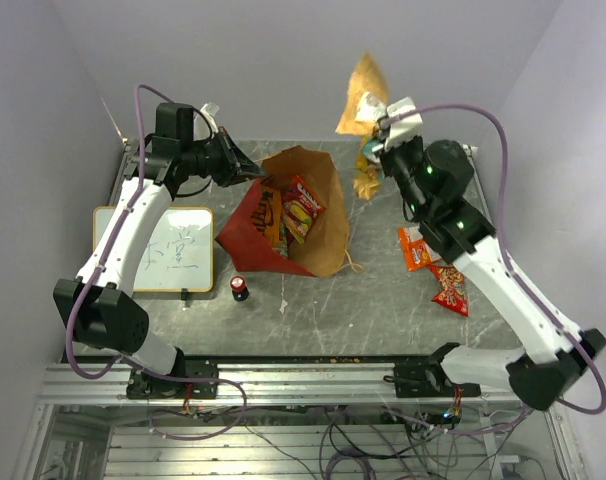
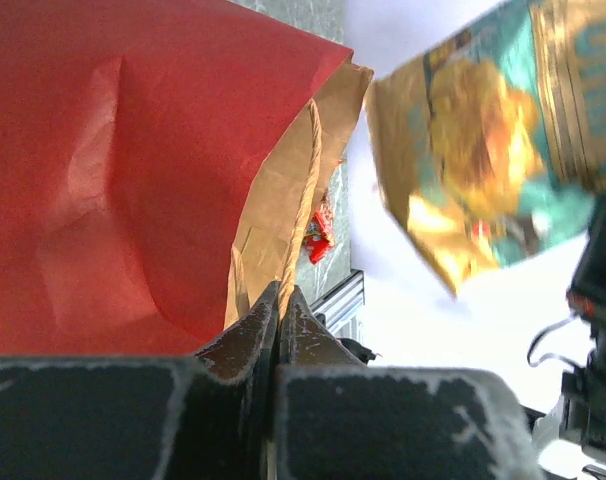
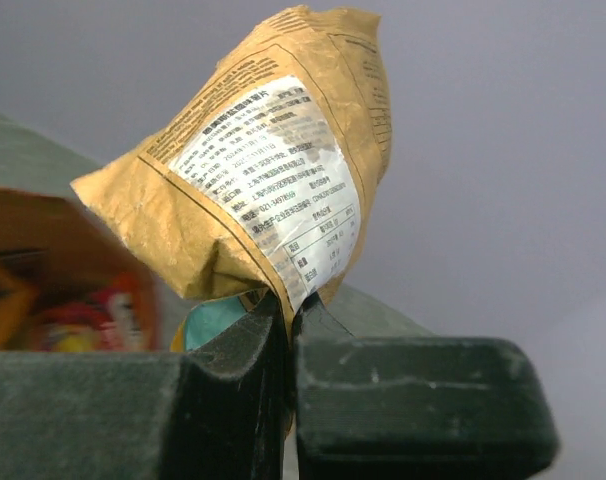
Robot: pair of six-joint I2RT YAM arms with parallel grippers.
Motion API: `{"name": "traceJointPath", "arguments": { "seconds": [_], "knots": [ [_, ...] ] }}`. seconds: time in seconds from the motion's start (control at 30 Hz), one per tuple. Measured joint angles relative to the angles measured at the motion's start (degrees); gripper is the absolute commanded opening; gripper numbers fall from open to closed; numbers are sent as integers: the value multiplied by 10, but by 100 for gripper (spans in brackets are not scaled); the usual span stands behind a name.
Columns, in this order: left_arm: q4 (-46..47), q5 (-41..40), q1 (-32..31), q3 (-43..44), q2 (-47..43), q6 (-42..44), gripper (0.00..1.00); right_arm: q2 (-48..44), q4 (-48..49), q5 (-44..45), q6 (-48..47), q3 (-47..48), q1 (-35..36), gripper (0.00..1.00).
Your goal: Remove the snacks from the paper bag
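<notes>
The paper bag [image 1: 245, 222], red outside and brown inside, lies tilted on the table with its mouth open to the back right. My left gripper [image 1: 249, 171] is shut on its upper rim, and the left wrist view shows the fingertips [image 2: 281, 292] pinching the brown edge of the paper bag [image 2: 133, 170]. Inside the mouth sit a red-and-yellow snack packet [image 1: 303, 208] and an orange one [image 1: 271, 212]. My right gripper [image 1: 383, 122] is shut on a large brown snack bag [image 1: 363, 92] held high above the table's back. In the right wrist view the gripper [image 3: 288, 300] clamps that bag [image 3: 263, 170] at its lower corner.
Two small red packets [image 1: 415, 248] [image 1: 450, 287] lie on the table at the right. A yellow-green part of the held bag hangs under the raised right gripper. A white board [image 1: 168, 248] is at the left, and a small red-and-black cylinder [image 1: 240, 288] stands before the bag.
</notes>
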Motion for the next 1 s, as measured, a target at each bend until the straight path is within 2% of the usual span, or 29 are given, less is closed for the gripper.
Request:
{"name": "traceJointPath", "arguments": {
  "seconds": [0.17, 0.33, 0.5, 0.6, 0.63, 0.67, 0.7, 0.77, 0.8, 0.9, 1.0],
  "knots": [
    [-13, -1, 0, 3, 0, 7, 7, 94, 35, 35, -53, 15, -113, 0],
    [-42, -3, 0, 14, 2, 22, 7, 164, 83, 37, -156, -10, -186, 0],
    [-66, -3, 0, 39, 10, 35, 7, 233, 156, -17, -281, -75, -236, 0],
    [-72, -3, 0, 41, 10, 39, 7, 288, 162, -65, -350, -97, -251, 0],
    [-73, -3, 0, 42, 10, 40, 7, 304, 162, -79, -367, -106, -251, 13],
    [-75, -3, 0, 42, 10, 41, 7, 318, 163, -91, -377, -115, -250, 34],
    [-76, -3, 0, 42, 10, 42, 7, 328, 164, -103, -378, -124, -248, 49],
    [-80, -3, 0, 42, 10, 45, 7, 345, 167, -134, -369, -143, -241, 64],
    [-81, -4, 0, 42, 10, 46, 7, 349, 162, -153, -356, -146, -236, 75],
    [-82, -5, 0, 42, 10, 46, 7, 348, 144, -218, -293, -139, -231, 84],
    [-77, -4, 0, 42, 10, 43, 7, 327, 125, -262, -218, -133, -233, 85]
  ]
}}
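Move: The tan snack is already pinched and held high in the right hand. The bare table it is bound for lies about 17 cm ahead, 6 cm to the right and some 41 cm below. The paper bag stands roughly 13 cm left and 2 cm ahead, its middle 28 cm lower. On the table, the orange snack lies 20 cm right and level; the red snack 26 cm right and 11 cm back. From the left hand, that spot is about 16 cm ahead, 27 cm right, 31 cm down. The tan snack is swung out by the right hand, forward and to the right, away from the paper bag, and then steeply down about 30 cm to the bare table, the hand drifting back leftward late on as it rolls left side down and tips fingers downward. Near the bottom the fingers open wide and let go of the snack. The left hand keeps its pinch on the bag's handle. ##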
